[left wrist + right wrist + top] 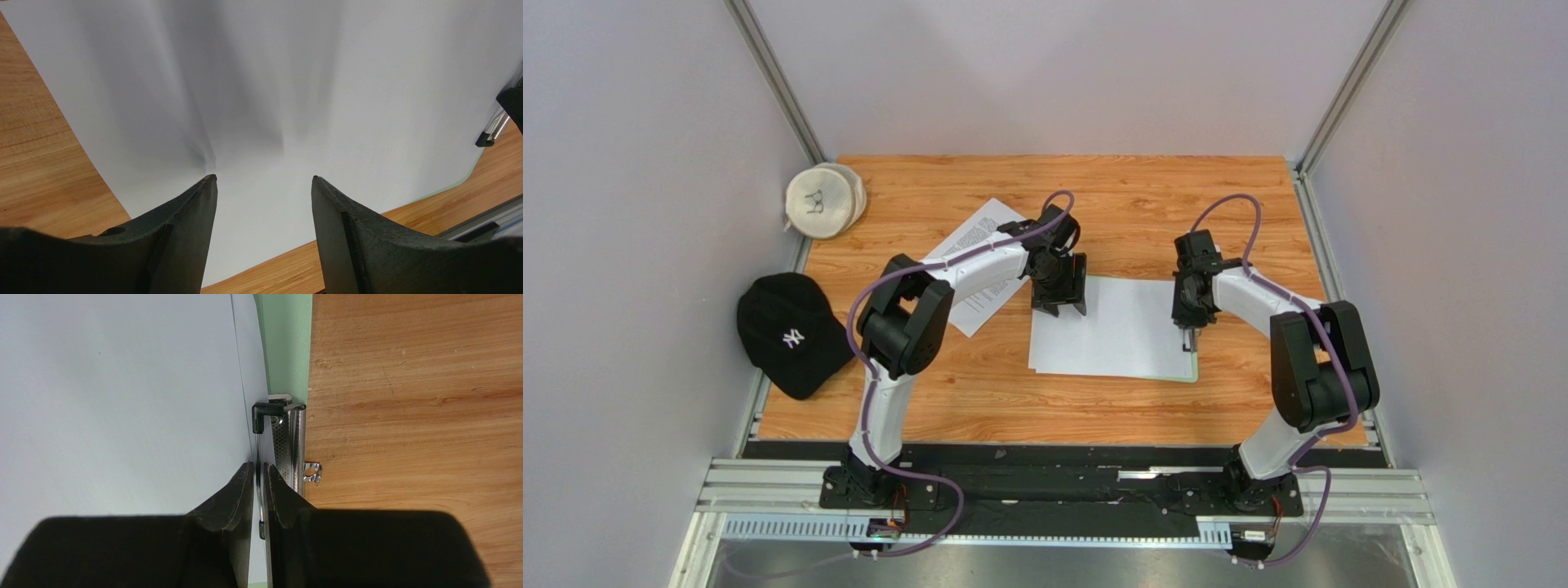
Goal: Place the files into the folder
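A blank-faced white sheet [1112, 328] lies on the pale green folder [285, 343], whose green edge shows along the sheet's right side. My left gripper [263, 177] is open at the sheet's far left edge. Its fingertips [209, 184] rest on the paper, which creases toward the left tip. My right gripper [258, 467] is shut on the thin wire lever of the folder's metal clip [288, 441] at the right short edge. From above, the left gripper [1059, 300] and right gripper [1187, 343] flank the sheet. A printed file [974, 227] lies on the wood under the left arm.
A black cap [790, 331] sits at the table's left edge, and a white cap [824, 200] lies in the far left corner. Grey walls close in on three sides. A metal rail [1063, 490] runs along the near edge.
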Robot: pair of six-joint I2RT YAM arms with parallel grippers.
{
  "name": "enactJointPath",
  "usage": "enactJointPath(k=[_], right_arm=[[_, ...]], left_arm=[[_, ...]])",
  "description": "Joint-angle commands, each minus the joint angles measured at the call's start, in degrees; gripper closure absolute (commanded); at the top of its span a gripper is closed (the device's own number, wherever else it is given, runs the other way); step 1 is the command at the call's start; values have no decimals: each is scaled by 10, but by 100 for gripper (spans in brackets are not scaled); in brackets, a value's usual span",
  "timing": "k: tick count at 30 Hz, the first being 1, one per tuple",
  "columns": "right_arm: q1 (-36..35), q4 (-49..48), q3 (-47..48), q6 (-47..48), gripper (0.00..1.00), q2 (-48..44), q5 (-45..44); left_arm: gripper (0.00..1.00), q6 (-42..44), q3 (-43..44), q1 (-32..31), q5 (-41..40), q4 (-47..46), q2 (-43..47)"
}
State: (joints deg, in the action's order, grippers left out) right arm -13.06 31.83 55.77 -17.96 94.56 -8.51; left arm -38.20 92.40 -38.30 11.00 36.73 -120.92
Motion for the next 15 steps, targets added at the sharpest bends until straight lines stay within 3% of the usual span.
enactJointPath(k=[1, 2, 3, 5, 6, 9, 12, 15], right_arm=[[-4, -16, 13, 2, 86, -5, -5], [-4, -11, 20, 0, 84, -9, -3], [-6, -6, 22, 1, 71, -13, -3], [-7, 17, 33, 1, 60, -31, -13], [-7, 23, 34, 2, 47, -38, -18], [-7, 33, 30, 7, 33, -49, -26], [-7, 20, 31, 17, 29, -35, -12], [-7, 20, 39, 19, 33, -26, -12]], left_arm=[[34, -1, -6, -4, -4, -10, 7], [34, 0, -6, -5, -4, -10, 7], [34, 0, -8, -4, -3, -10, 7], [34, 0, -10, -4, -2, -10, 7], [34, -1, -10, -4, 0, -10, 8], [34, 0, -10, -4, 3, -10, 8], [34, 2, -7, -5, 4, -10, 9], [34, 4, -6, -5, 6, -7, 9]])
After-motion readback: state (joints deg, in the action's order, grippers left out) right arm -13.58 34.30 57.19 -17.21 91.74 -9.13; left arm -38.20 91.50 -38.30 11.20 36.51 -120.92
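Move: The folder's clip is already between the right hand's nearly shut fingertips, its middle about 1 cm to the right and level with them; the stacked files' middle lies some 14 cm to the left of that hand, neither ahead nor back. From the left hand, poised over the files' far left corner, their middle is about 4 cm back, 9 cm right and 1 cm below, the clip about 4 cm back and 23 cm right, and the loose file roughly 9 cm ahead and 14 cm left. With the clip's wire bar lying down over the edge of the files, the right fingers spread from nearly shut to well open, one to each side of the clip, then come free of the wire and rise straight up about 2 cm, hardly tilting. Meanwhile the left hand stays almost in place at the far left corner, fingers still open and seeming to rest on the top file, settling less than 1 cm. ##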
